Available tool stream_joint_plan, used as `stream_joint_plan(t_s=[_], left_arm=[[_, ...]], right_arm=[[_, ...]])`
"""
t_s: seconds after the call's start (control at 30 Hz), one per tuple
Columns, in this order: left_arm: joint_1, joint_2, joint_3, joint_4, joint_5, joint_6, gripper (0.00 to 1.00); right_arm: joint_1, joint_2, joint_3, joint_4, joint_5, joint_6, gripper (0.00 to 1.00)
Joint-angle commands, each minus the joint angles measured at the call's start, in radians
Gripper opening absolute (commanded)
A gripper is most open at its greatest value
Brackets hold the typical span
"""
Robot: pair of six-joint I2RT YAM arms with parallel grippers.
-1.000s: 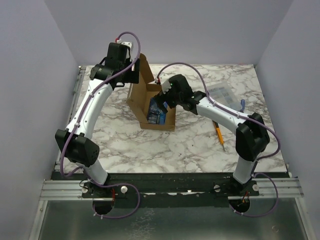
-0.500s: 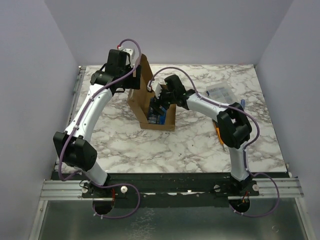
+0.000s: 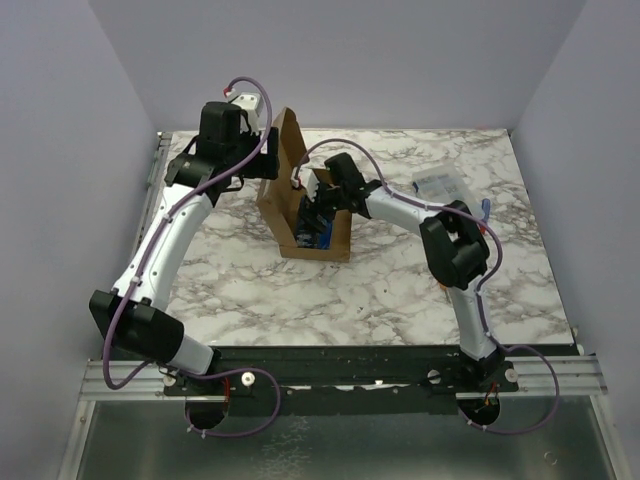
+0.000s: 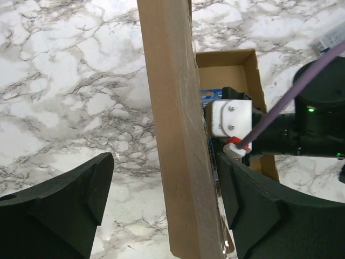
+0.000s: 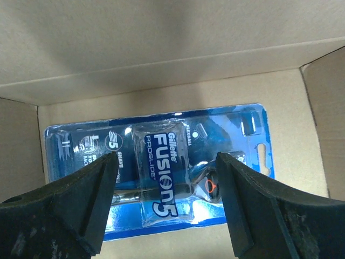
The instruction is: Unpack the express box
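The brown cardboard express box (image 3: 340, 240) stands open on the marble table, its lid (image 3: 284, 150) raised upright. My left gripper (image 3: 268, 158) is open with the lid's edge (image 4: 180, 140) between its fingers, not touching. My right gripper (image 3: 312, 215) is open and reaches down into the box. In the right wrist view the fingers (image 5: 86, 205) straddle a blue Gillette Fusion razor package (image 5: 161, 172) lying flat on the box floor (image 5: 161, 97). The package also shows in the top view (image 3: 318, 236).
A clear plastic compartment case (image 3: 440, 185) lies at the back right. An orange-handled tool (image 3: 438, 268) lies on the right of the table, partly behind my right arm. The enclosure walls rise on the left, back and right.
My right gripper has reached further left and down into the box, over the blue package. My left arm has shifted slightly left, staying at the raised lid.
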Motion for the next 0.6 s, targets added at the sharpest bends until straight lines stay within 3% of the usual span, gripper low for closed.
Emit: stream_joint_plan(t_s=[0.0,0.3,0.57], left_arm=[[-0.002,-0.070,-0.026,0.043,0.051,-0.022,0.84],[-0.002,-0.113,-0.047,0.062,0.061,-0.041,0.84],[-0.002,-0.120,-0.056,0.066,0.066,-0.051,0.84]], right_arm=[[-0.001,0.036,0.016,0.011,0.006,-0.020,0.81],[-0.001,0.068,0.010,0.022,0.077,0.010,0.74],[0.001,0.042,0.019,0.013,0.126,0.101,0.45]])
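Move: The razor pack lies flat in the box almost straight under the right gripper, about 4 cm below it. The box's middle is roughly 1 cm ahead and 2 cm right of that hand, some 3 cm down; the raised lid's middle is about 5 cm left, 2 cm ahead and 8 cm up. From the left gripper, the lid's middle is some 3 cm ahead, 3 cm right and 15 cm below; the pack is about 2 cm ahead, 8 cm right and 26 cm below. Sink the open right gripper about 2.5 cm straight down inside the box onto the razor pack's middle, easing about 1 cm to the right late on as the fingers start to close, to roughly half open, either side of the raised centre. Meanwhile, back the left gripper up and away from the raised lid, about 2.5 cm up and 1.5 cm back, its fingers staying wide open. ##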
